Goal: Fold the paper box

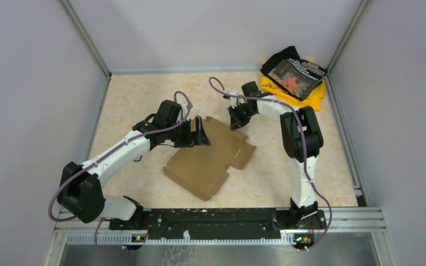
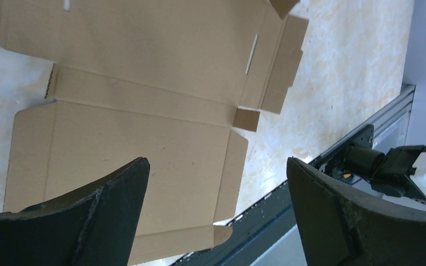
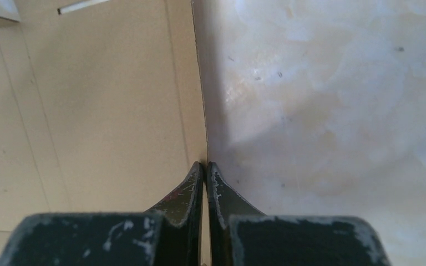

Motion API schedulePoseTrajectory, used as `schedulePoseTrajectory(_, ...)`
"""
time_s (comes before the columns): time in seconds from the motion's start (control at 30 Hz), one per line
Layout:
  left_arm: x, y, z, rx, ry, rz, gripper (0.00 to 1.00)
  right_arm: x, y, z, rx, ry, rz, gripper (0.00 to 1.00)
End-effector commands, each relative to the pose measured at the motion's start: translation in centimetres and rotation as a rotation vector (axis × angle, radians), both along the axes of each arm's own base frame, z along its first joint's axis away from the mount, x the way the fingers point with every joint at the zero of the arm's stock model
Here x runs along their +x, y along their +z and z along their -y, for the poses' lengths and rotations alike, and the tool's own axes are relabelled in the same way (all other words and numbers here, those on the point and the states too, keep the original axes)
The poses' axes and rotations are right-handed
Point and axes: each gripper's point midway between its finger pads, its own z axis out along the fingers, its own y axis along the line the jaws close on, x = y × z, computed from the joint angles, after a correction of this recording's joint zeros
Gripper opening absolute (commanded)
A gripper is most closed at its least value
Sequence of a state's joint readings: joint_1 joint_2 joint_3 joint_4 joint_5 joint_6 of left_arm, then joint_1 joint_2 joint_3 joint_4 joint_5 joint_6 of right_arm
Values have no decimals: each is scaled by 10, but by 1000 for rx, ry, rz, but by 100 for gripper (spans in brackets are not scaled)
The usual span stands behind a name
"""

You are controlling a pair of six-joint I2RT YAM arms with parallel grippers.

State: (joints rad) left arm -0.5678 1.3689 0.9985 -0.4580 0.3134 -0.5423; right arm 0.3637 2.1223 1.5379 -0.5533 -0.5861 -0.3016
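The paper box (image 1: pixel 211 160) lies unfolded and flat in the middle of the table, brown and unprinted. My left gripper (image 1: pixel 202 133) hovers over its far left part, jaws wide open with nothing between them. In the left wrist view the flat panels and flaps of the box (image 2: pixel 144 83) spread out below the open left gripper (image 2: pixel 216 163). My right gripper (image 1: pixel 237 119) is at the box's far right edge. The right wrist view shows that gripper (image 3: pixel 206 164) shut on the thin edge of the box (image 3: pixel 89 111), which runs straight up from between the fingertips.
A yellow and black cloth pile (image 1: pixel 294 75) lies in the far right corner. Grey walls enclose the table on three sides. A black metal rail (image 1: pixel 216 216) with the arm bases runs along the near edge; the rail (image 2: pixel 288 221) also shows in the left wrist view.
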Motion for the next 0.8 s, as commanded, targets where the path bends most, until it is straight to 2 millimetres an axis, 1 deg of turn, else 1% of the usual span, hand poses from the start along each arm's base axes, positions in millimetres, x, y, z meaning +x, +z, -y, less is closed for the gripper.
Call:
schedulePoseTrajectory(0.0,31,13,-1,-21,34,92,99,21,28,13,-117,-113,218,0)
schedulePoseTrajectory(0.17,54,20,-3,-58,75,144,99,16,48,20,-201,-178,301,0)
schedulePoseTrajectory(0.37,79,28,-8,-130,122,203,99,11,71,36,-340,-275,405,0)
schedulePoseTrajectory(0.47,90,29,-12,-136,141,232,99,6,85,43,-369,-321,443,0)
schedulePoseTrajectory(0.63,115,29,-32,-154,194,263,99,-2,110,53,-432,-372,546,0)
schedulePoseTrajectory(0.77,136,20,-47,-174,222,251,99,-9,121,60,-507,-383,602,0)
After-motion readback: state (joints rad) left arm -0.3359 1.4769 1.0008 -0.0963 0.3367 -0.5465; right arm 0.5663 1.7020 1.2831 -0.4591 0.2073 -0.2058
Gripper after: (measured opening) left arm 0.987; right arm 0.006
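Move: The right gripper already pinches the cardboard box's raised far edge. From there the box's middle lies about 11 cm back and 9 cm left, its right side flap some 10 cm back and 4 cm right, both 2 cm lower; the yellow cloth is about 15 cm ahead and 21 cm right. From the open left gripper, the left side flap is roughly 15 cm ahead, 3 cm left and 13 cm below, the box's middle 2 cm ahead, 2 cm right, 13 cm below. Keep the right fingers shut on the box's far edge and raise it about 8 cm, easing 5 cm to the right while you swing the wrist some 40 degrees so the fingers turn from pointing left to pointing forward, still downward. Bring the open left gripper forward and a little left, high over the sheet towards the left side flap, tipping the fingers up slightly. ##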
